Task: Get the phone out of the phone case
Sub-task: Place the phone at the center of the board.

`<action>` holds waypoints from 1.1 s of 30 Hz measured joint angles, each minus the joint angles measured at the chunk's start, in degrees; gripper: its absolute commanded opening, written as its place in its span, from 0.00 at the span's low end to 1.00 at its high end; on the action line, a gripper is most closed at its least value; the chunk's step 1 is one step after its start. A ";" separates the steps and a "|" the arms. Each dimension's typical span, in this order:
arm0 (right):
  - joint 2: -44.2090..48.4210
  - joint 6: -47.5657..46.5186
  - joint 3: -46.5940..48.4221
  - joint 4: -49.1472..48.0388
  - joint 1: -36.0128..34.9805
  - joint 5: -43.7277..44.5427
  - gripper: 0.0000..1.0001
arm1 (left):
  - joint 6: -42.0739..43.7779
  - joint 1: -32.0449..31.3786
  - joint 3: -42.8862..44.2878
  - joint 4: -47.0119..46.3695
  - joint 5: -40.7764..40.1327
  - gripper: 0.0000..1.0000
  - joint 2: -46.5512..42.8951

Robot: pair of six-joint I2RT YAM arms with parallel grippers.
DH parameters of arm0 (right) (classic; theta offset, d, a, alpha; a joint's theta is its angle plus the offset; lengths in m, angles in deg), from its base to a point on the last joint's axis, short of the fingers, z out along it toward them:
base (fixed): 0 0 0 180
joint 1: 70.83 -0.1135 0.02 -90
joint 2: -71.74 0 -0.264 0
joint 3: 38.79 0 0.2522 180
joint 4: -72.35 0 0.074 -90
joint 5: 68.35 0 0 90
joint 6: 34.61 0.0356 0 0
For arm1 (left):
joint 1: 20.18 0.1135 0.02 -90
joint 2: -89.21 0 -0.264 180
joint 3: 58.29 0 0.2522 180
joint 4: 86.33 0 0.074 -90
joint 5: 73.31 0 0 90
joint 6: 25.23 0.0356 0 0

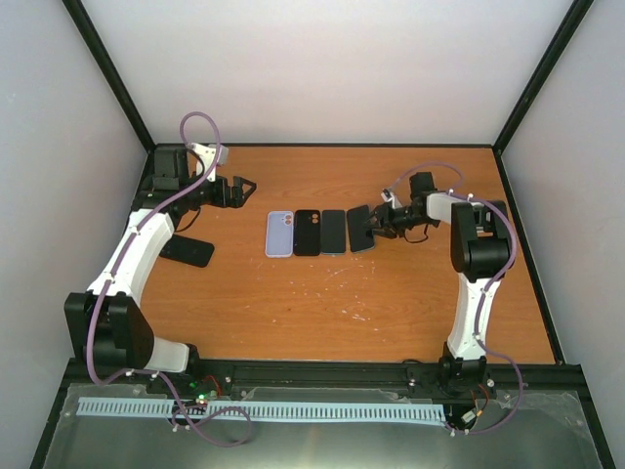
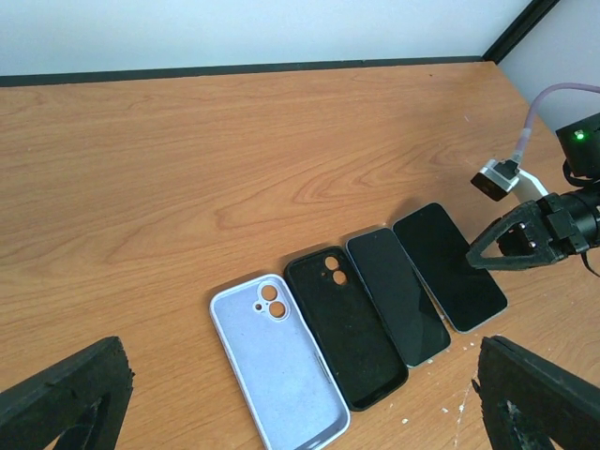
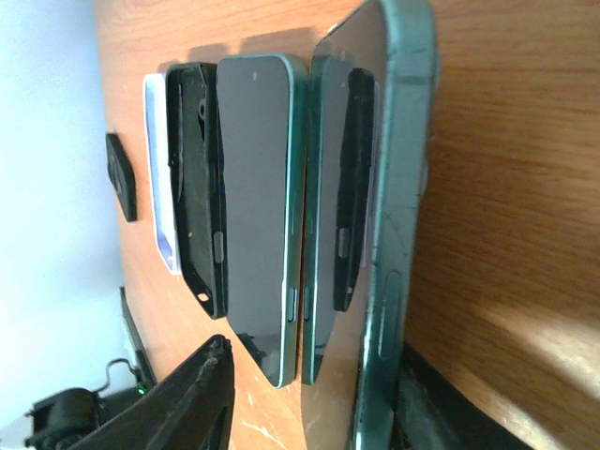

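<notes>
Four items lie in a row mid-table: an empty lilac case (image 1: 279,234) (image 2: 277,361), an empty black case (image 1: 307,233) (image 2: 345,323), a bare dark phone (image 1: 334,233) (image 2: 398,292) and a second bare phone (image 1: 360,228) (image 2: 450,267). In the right wrist view this second phone (image 3: 389,187) is tipped up slightly, its glass mirroring its neighbours. My right gripper (image 1: 376,223) (image 3: 314,375) is open around its right long side, with one finger under it and the other apart. My left gripper (image 1: 242,188) (image 2: 300,361) is open and empty, up and left of the row.
A flat dark slab (image 1: 187,251) lies on the table under the left arm; it also shows in the right wrist view (image 3: 122,175). Black frame posts and white walls close in the wooden table (image 1: 322,303). White scuff marks speckle the wood in front of the row.
</notes>
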 measured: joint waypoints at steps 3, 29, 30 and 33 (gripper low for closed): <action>0.00 -0.07 0.33 0.35 -0.81 0.94 0.50 | 0.00 0.00 0.00 0.00 -0.55 1.00 0.17; 6.97 -4.98 0.07 3.85 -2.29 14.25 1.00 | 3.48 14.64 -0.44 5.20 -10.49 1.00 7.91; 7.58 -5.14 -0.11 3.78 -2.29 14.49 1.00 | 3.48 16.04 -0.72 5.29 -10.78 1.00 7.93; 9.64 -5.51 -0.44 3.65 -2.29 14.91 1.00 | 3.45 20.00 -1.55 6.10 -11.54 1.00 8.37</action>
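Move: The phone to be laid down leans with its right edge raised at the right fingers, its middle about 4 cm to that hand's left and 1 cm lower. The other phone lies flat some 12 cm left of this hand, the black case 19 cm left, both level with it. From the left hand, the dark ringed case is about 23 cm left, 7 cm back and 23 cm below; the lilac case is roughly 3 cm right, 2 cm back. The phone's raised right edge is let down and released: the right hand, already partly open, eases about 1 cm left and down, opens wide, then backs off rightward and rises about 4 cm, fingertips tipping down some 15 degrees. The left hand, open and empty, swings about 17 cm left and 10 cm down towards the dark ringed case, turning counter-clockwise. ##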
